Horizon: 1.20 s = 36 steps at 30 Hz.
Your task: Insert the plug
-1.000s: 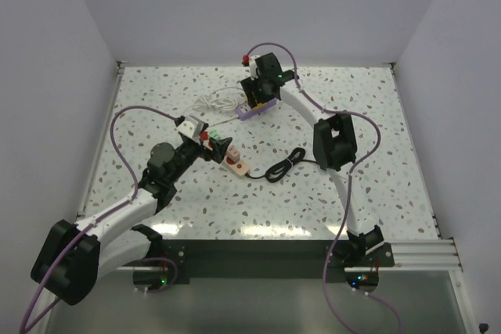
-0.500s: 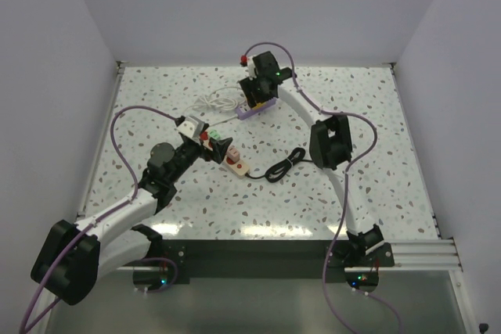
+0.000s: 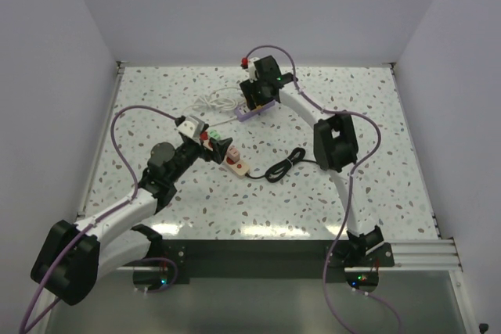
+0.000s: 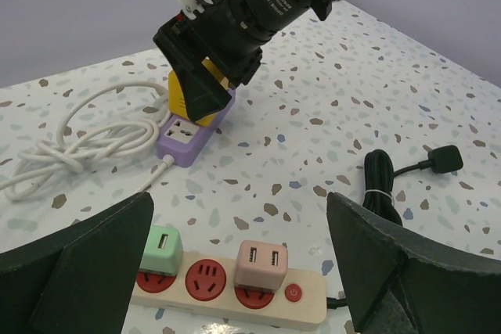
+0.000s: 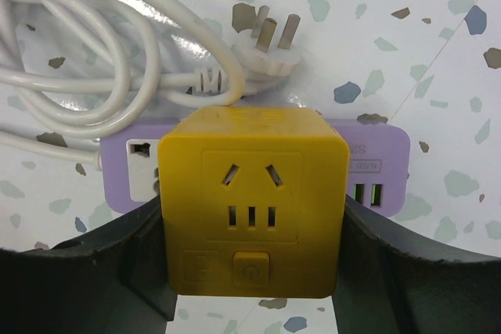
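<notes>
The plug is a yellow cube adapter (image 5: 252, 201) with a socket face and a button. My right gripper (image 5: 252, 271) is shut on its two sides. It hangs right over the purple power strip (image 5: 376, 170), hiding the strip's middle; whether its prongs are in a socket stays hidden. In the left wrist view the cube (image 4: 200, 91) sits tilted at the far end of the purple strip (image 4: 188, 134). My left gripper (image 4: 239, 248) is wide open above a cream strip (image 4: 227, 299) with red sockets, holding nothing.
A green charger (image 4: 160, 249) and a pink charger (image 4: 262, 263) stand plugged into the cream strip, with one red socket free between them. The purple strip's coiled white cable (image 4: 78, 142) lies to its left. A black cord with its plug (image 4: 442, 159) lies to the right.
My right arm has shifted very slightly with the yellow cube still over the purple strip. The left arm has stayed put.
</notes>
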Each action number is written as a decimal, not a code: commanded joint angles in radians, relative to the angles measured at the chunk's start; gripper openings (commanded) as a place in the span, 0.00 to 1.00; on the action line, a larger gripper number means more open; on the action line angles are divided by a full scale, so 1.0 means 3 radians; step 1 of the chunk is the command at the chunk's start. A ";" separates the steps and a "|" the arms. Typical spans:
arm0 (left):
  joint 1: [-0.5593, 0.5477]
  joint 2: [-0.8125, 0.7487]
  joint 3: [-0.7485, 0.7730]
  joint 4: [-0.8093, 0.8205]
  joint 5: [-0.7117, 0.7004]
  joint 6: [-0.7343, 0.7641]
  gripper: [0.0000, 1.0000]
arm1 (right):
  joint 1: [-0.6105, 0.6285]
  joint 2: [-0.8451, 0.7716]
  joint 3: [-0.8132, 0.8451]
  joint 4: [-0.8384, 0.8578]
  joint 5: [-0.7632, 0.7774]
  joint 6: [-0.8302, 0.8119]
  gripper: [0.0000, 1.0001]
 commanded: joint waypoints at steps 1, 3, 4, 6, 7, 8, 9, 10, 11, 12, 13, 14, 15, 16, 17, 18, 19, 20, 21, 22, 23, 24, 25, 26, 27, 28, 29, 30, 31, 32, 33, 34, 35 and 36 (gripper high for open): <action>0.0029 -0.0048 0.0152 -0.0011 -0.0099 -0.0030 0.98 | 0.0090 -0.0144 -0.0351 -0.0152 -0.0296 0.0103 0.43; 0.0029 -0.0037 0.0208 -0.0083 -0.0119 -0.0040 0.99 | 0.0085 -0.0302 -0.0412 0.0011 -0.0368 0.0103 0.60; 0.0029 -0.0037 0.0223 -0.0104 -0.0140 -0.0040 0.99 | 0.0085 -0.0349 -0.0458 0.0068 -0.0393 0.0103 0.62; 0.0029 -0.0037 0.0269 -0.0150 -0.0150 -0.0046 0.99 | 0.0080 -0.0436 -0.0489 0.0216 -0.0394 0.0103 0.67; 0.0029 -0.0032 0.0279 -0.0155 -0.0160 -0.0046 0.99 | 0.0085 -0.0502 -0.0494 0.0252 -0.0394 0.0103 0.69; 0.0029 -0.0037 0.0300 -0.0175 -0.0171 -0.0046 0.99 | 0.0085 -0.0538 -0.0499 0.0288 -0.0394 0.0103 0.71; 0.0029 -0.0032 0.0310 -0.0186 -0.0181 -0.0041 0.99 | 0.0080 -0.0574 -0.0510 0.0369 -0.0394 0.0103 0.77; 0.0029 -0.0027 0.0325 -0.0201 -0.0216 -0.0040 0.99 | 0.0075 -0.0650 -0.0540 0.0405 -0.0399 0.0103 0.82; 0.0029 -0.0022 0.0341 -0.0221 -0.0227 -0.0046 1.00 | 0.0085 -0.0676 -0.0551 0.0436 -0.0404 0.0103 0.88; 0.0029 -0.0017 0.0376 -0.0262 -0.0242 -0.0041 1.00 | 0.0080 -0.0697 -0.0556 0.0441 -0.0384 0.0103 0.99; 0.0029 -0.0012 0.0402 -0.0288 -0.0278 -0.0046 1.00 | 0.0075 -0.0728 -0.0571 0.0447 -0.0378 0.0103 0.99; 0.0029 -0.0002 0.0417 -0.0313 -0.0298 -0.0056 1.00 | 0.0070 -0.0794 -0.0596 0.0457 -0.0378 0.0103 0.99; 0.0029 -0.0007 0.0463 -0.0379 -0.0319 -0.0061 1.00 | 0.0070 -0.0845 -0.0647 0.0518 -0.0368 0.0103 0.99; 0.0029 -0.0007 0.0494 -0.0420 -0.0415 -0.0071 1.00 | 0.0065 -0.0911 -0.0810 0.0569 -0.0348 0.0103 0.99; 0.0029 -0.0012 0.0520 -0.0471 -0.0472 -0.0102 1.00 | 0.0059 -0.1079 -0.0928 0.0635 -0.0332 0.0103 0.99; 0.0029 -0.0027 0.0581 -0.0573 -0.0503 -0.0117 1.00 | 0.0054 -0.1167 -0.1045 0.0757 -0.0317 0.0103 0.99; 0.0029 -0.0032 0.0612 -0.0625 -0.0695 -0.0137 1.00 | 0.0034 -0.1249 -0.1279 0.0809 -0.0276 0.0195 0.99; 0.0029 -0.0037 0.0668 -0.0737 -0.0768 -0.0178 1.00 | 0.0024 -0.1346 -0.1398 0.0855 -0.0251 0.0211 0.99; 0.0029 -0.0058 0.0699 -0.0794 -0.0825 -0.0194 1.00 | 0.0019 -0.1519 -0.1653 0.0952 -0.0215 0.0221 0.99; 0.0034 -0.0063 0.0729 -0.0850 -0.0952 -0.0209 1.00 | 0.0003 -0.1637 -0.1797 0.1014 -0.0129 0.0236 0.99; 0.0035 -0.0083 0.0805 -0.1002 -0.1019 -0.0245 1.00 | -0.0002 -0.1749 -0.1950 0.1080 -0.0087 0.0257 0.99; 0.0035 -0.0093 0.0847 -0.1090 -0.1156 -0.0260 1.00 | -0.0022 -0.1999 -0.2291 0.1248 -0.0036 0.0277 0.99; 0.0035 -0.0109 0.0888 -0.1177 -0.1228 -0.0276 1.00 | -0.0033 -0.2133 -0.2466 0.1346 0.0005 0.0303 0.99; 0.0035 -0.0144 0.0944 -0.1304 -0.1290 -0.0301 1.00 | -0.0048 -0.2261 -0.2645 0.1438 0.0076 0.0369 0.99; 0.0035 -0.0165 0.0959 -0.1351 -0.1346 -0.0316 1.00 | -0.0058 -0.2545 -0.2966 0.1606 0.0163 0.0400 0.99; 0.0035 -0.0190 0.0975 -0.1407 -0.1453 -0.0332 1.00 | -0.0073 -0.2675 -0.3111 0.1683 0.0250 0.0425 0.99; 0.0035 -0.0211 0.1010 -0.1524 -0.1495 -0.0357 1.00 | -0.0089 -0.2813 -0.3239 0.1740 0.0342 0.0471 0.99; 0.0035 -0.0252 0.1061 -0.1652 -0.1576 -0.0388 1.00 | -0.0109 -0.3032 -0.3438 0.1786 0.0490 0.0507 0.99; 0.0035 -0.0252 0.1062 -0.1653 -0.1622 -0.0388 1.00 | -0.0125 -0.3155 -0.3526 0.1801 0.0597 0.0507 0.99; 0.0035 -0.0272 0.1107 -0.1765 -0.1653 -0.0408 1.00 | -0.0130 -0.3263 -0.3608 0.1817 0.0695 0.0548 0.99; 0.0035 -0.0288 0.1128 -0.1816 -0.1684 -0.0414 1.00 | -0.0145 -0.3365 -0.3755 0.1847 0.0893 0.0564 0.99; 0.0035 -0.0298 0.1144 -0.1857 -0.1745 -0.0434 1.00 | -0.0155 -0.3584 -0.3828 0.1848 0.1016 0.0609 0.99; 0.0035 -0.0323 0.1169 -0.1918 -0.1776 -0.0444 1.00 | -0.0160 -0.3677 -0.3904 0.1853 0.1139 0.0640 0.99; 0.0040 -0.0339 0.1179 -0.1944 -0.1817 -0.0455 1.00 | -0.0171 -0.3790 -0.4082 0.1919 0.1358 0.0651 0.99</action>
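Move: Between the right hand's pads sits the yellow plug, already on the purple strip, whose middle is directly below, roughly 5 cm down. The white cable coil lies about 11 cm left and 4 cm farther out. The black cable bundle is some 19 cm back and 10 cm right, both about 6 cm below the hand. From the left hand, the yellow plug is some 23 cm ahead, 12 cm right and 14 cm lower. Easing back some 2 cm with the yellow plug still between its fingers, the right hand opens wide and lets go. It then climbs and swings back and to the right, roughly 13 cm in each direction, away from the purple strip, fingers tipping up and turning clockwise. The open, empty left hand goes left about 7 cm while rising 5 cm and edging forward, turning nearly 30 degrees counter-clockwise. ##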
